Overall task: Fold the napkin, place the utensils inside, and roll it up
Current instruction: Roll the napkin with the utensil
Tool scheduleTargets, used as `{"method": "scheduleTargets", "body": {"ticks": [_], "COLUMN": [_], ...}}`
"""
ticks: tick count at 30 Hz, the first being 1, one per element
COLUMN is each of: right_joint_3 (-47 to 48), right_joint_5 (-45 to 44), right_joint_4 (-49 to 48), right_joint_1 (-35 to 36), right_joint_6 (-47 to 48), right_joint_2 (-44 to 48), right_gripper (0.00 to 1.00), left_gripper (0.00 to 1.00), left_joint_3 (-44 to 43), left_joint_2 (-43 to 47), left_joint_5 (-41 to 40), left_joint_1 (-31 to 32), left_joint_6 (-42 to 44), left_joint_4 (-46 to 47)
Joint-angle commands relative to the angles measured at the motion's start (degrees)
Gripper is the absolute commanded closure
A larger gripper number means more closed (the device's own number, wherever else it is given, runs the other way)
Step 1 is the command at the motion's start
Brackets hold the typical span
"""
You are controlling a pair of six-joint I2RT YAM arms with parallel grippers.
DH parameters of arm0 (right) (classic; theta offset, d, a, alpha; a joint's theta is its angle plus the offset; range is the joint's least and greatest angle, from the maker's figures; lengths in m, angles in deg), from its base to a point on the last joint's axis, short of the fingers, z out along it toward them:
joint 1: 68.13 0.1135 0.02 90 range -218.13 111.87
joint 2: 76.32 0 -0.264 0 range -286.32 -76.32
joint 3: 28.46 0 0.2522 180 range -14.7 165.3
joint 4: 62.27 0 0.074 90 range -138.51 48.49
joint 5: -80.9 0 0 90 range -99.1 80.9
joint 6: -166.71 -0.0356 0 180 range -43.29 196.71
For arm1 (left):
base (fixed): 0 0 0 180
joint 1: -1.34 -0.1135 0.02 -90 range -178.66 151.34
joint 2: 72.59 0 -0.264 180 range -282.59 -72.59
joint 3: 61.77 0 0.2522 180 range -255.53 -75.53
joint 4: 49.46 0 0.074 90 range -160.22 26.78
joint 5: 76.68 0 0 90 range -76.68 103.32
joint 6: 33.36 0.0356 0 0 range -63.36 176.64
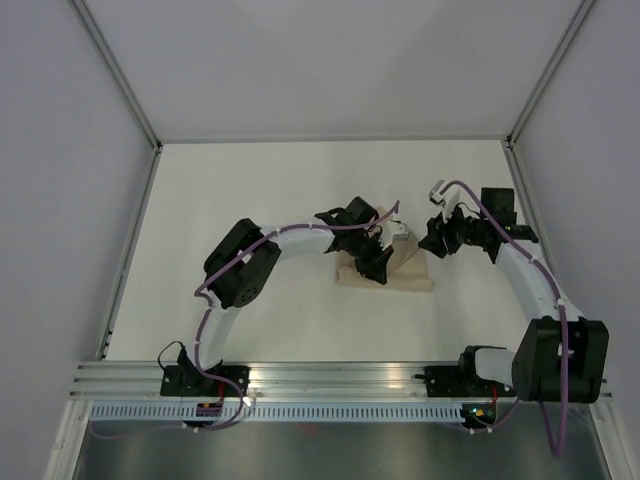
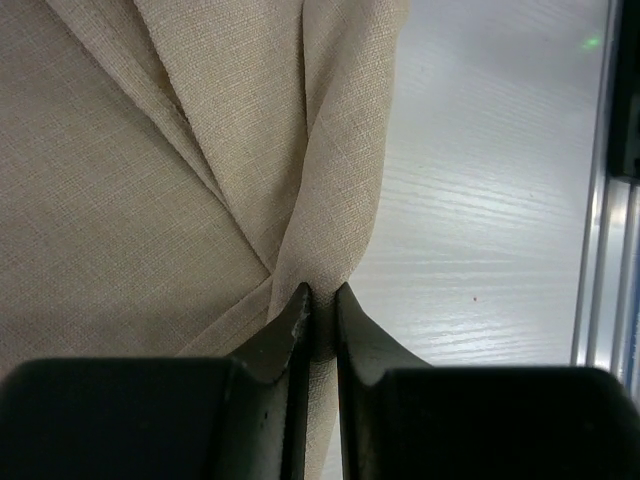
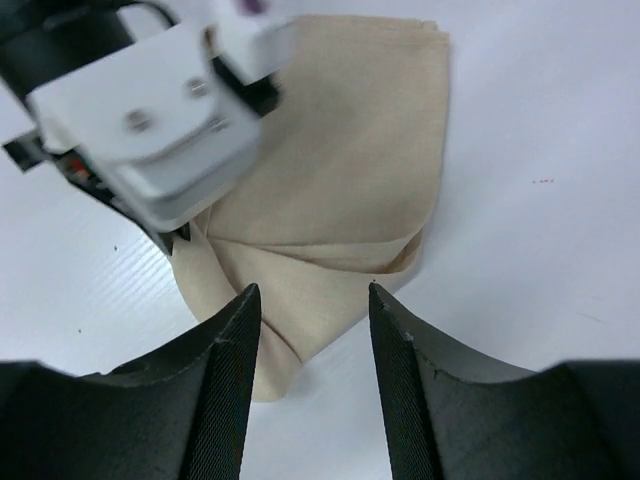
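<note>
The tan napkin point(image 1: 412, 273) lies folded and bunched at mid-table. In the left wrist view the napkin point(image 2: 120, 200) fills the left side, and my left gripper point(image 2: 320, 296) is shut on a gathered fold at its right edge. Seen from above, the left gripper point(image 1: 378, 262) sits at the cloth's near edge. My right gripper point(image 1: 432, 243) hovers just right of the napkin. In its wrist view the right gripper point(image 3: 314, 290) stands open above the napkin's point(image 3: 340, 170) near corner, holding nothing. The left arm's white wrist body point(image 3: 150, 120) shows beyond. No utensils are in view.
A white table point(image 1: 250, 200) is enclosed by pale walls on three sides. An aluminium rail point(image 1: 330, 378) carrying both arm bases runs along the near edge, and the rail point(image 2: 600, 250) also appears at the right of the left wrist view.
</note>
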Motion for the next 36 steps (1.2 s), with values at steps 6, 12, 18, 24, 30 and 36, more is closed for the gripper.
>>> {"method": "scheduleTargets", "body": {"ticks": [6, 12, 18, 24, 30, 36], "right_joint_3": [-14.7, -21.4, -23.1, -24.2, -24.6, -22.5], "right_joint_5": [-14.6, -24.4, -25.5, -25.8, -24.9, -25.1], "right_joint_4": [-4.3, -11.7, -14.1, -16.0, -15.9, -15.9], "right_joint_1": [19.3, 27.8, 30.9, 32.7, 33.3, 33.4], "right_joint_6": [8.8, 13.5, 14.4, 14.5, 14.8, 14.8], "right_joint_2": [10.6, 10.1, 8.9, 6.0, 4.0, -0.2], "right_gripper": [0.46, 0.44, 0.43, 0.44, 0.46, 0.77], "left_gripper": [0.97, 0.97, 0.98, 0.98, 0.97, 0.91], "left_joint_3": [-2.9, -3.8, -4.2, -4.1, -4.9, -5.3], "left_joint_2": [-7.8, -10.3, -11.7, -12.4, -12.9, -13.1], "left_joint_5": [7.0, 10.3, 11.1, 11.3, 11.0, 10.4], "left_joint_1": [-0.9, -2.1, -2.6, -2.8, -2.9, -3.1], "left_joint_6": [-6.4, -8.7, -9.8, -10.2, -10.9, -11.4], "left_joint_4": [-11.9, -12.2, -12.8, -13.1, -13.2, -12.7]}}
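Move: From the right hand, the part of the napkin's rolled near edge just beside the left fingers lies about 7 cm back, 7 cm to the left and some 12 cm below. The left gripper's tips are roughly 7 cm back and 10 cm to the left of the right hand. The left hand already pinches this roll, with the right hand's spot about 3 cm to its right; the flat part of the napkin is centred some 8 cm ahead of the left hand, barely to the right and 3 cm lower. The right hand comes down about 12 cm while sweeping roughly 10 cm back and 7 cm left to the rolled edge, its wrist turning counter-clockwise and its left side dipping, each some 25 degrees; once over the roll beside the left fingers, it makes the last short drop and begins closing, one finger on either side of the cloth. Meanwhile the left hand keeps its pinch and draws the roll about 2.5 cm back towards the base, twisting some 25 degrees so that its top tips forward and its fingertips swing back. ##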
